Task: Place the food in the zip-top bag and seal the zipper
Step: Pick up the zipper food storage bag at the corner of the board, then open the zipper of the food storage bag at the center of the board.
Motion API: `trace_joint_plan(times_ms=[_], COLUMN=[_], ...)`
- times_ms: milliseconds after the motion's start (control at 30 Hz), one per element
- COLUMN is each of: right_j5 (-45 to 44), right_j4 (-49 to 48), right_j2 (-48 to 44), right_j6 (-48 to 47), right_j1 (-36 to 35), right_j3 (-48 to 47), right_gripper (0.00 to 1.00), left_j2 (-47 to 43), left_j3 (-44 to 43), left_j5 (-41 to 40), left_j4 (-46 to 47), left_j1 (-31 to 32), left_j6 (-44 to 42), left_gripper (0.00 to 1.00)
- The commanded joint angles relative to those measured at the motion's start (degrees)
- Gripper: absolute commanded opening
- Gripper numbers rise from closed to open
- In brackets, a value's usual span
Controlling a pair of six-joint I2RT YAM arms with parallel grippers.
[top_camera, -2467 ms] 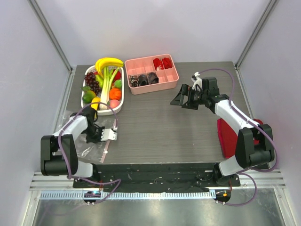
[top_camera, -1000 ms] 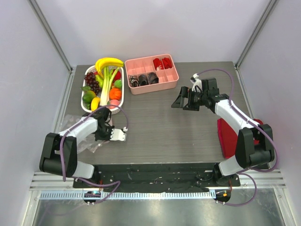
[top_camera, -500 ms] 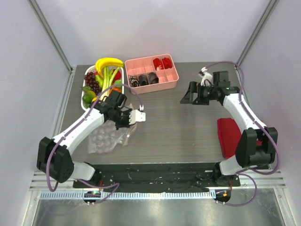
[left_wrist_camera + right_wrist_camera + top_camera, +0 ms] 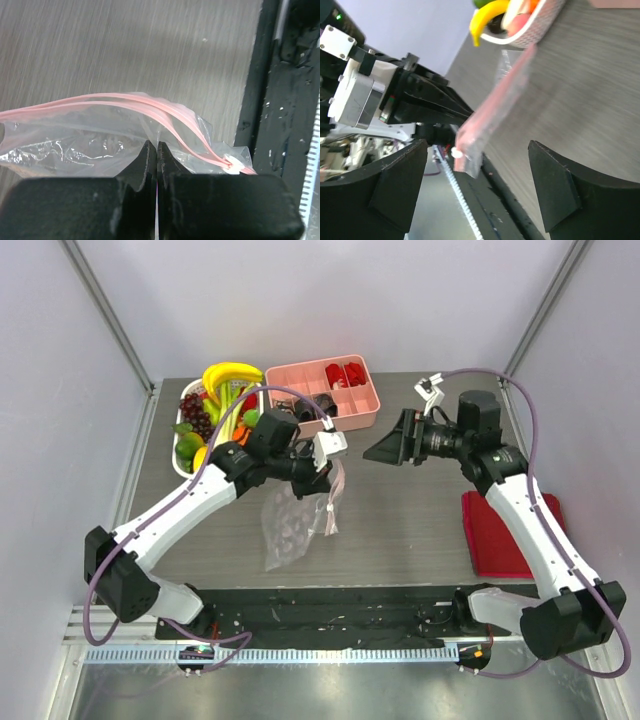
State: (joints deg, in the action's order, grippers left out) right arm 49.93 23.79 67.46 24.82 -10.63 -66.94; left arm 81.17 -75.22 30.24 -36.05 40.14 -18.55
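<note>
The clear zip-top bag (image 4: 295,520) hangs in the air over the middle of the table, pinched near its mouth edge by my left gripper (image 4: 322,462), which is shut on it. In the left wrist view the shut gripper (image 4: 157,150) clamps the film just below the pink zipper (image 4: 125,102), with the pale slider tab (image 4: 234,162) at the right end. My right gripper (image 4: 372,453) stands open just right of the bag, pointing at it. In the right wrist view the zipper strip (image 4: 500,100) and slider (image 4: 456,154) hang between that gripper's (image 4: 478,144) open fingers. The food, a leek (image 4: 232,418), grapes (image 4: 192,410) and an orange fruit (image 4: 245,437), lies in the white basket (image 4: 183,462).
A banana (image 4: 232,373) tops the white basket at the back left. A pink compartment tray (image 4: 325,395) with dark and red pieces sits beside it. A red flat object (image 4: 500,535) lies at the right edge. My left arm crosses over part of the basket.
My left arm has lifted the bag from the near left of the table up and right to the middle. The right gripper swung towards the bag and its jaws narrowed slightly.
</note>
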Motion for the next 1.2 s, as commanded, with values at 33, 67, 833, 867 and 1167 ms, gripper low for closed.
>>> trace_joint_plan(times_ms=[33, 67, 833, 867, 1167], right_j5=[-1.15, -1.41, -3.43, -4.48, -17.66], right_j4=[-6.21, -6.21, -15.18, -14.92, -11.24], right_j2=[2.32, 3.19, 3.47, 3.21, -3.56], right_j6=[9.1, 10.5, 22.55, 22.55, 29.05], right_j1=[-4.91, -5.53, -10.02, -9.59, -7.03], right_j3=[1.9, 2.25, 9.72, 9.29, 8.32], right_gripper=[0.86, 0.86, 0.01, 0.01, 0.01], left_j2=[-0.13, 0.04, 0.49, -0.04, -10.84], left_j3=[-2.21, -2.21, -4.23, -3.97, 0.51], left_j5=[5.1, 3.53, -2.01, -3.16, -1.59], left_j4=[6.08, 6.0, 2.74, 3.26, 6.96], left_j1=[1.78, 2.91, 7.85, 7.85, 3.72], left_j6=[2.12, 1.59, -5.98, -3.71, 12.19], left_gripper=[0.0, 0.0, 0.2, 0.26, 0.61])
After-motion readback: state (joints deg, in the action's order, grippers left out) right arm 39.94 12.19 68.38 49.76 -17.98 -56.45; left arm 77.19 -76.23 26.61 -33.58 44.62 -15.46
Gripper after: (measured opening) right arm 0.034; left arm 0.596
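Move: About 10 cm to the right hand's left, some 7 below and 1 back, is the upper stretch of the bag's pink zipper edge; the zipper's white slider is about 6 cm nearer the base than that stretch and 2 lower. The pink tray stands some 28 cm ahead of the right hand, 13 left and 27 below. From the left hand, which holds the bag, the zipper stretch is about 4 cm right and 1 ahead, and the open right gripper 14 right, 2 ahead and 7 above. Handing the bag over, the left hand carries it about 4 cm right and 3 back while the right hand comes some 6 cm left and 6 down, tipping its fingers down about 20 degrees, and closes on the zipper edge. Then the left fingers open and let go, that hand easing 2 cm left and 2 up, while the right keeps its pinch and draws back slightly right and up. ##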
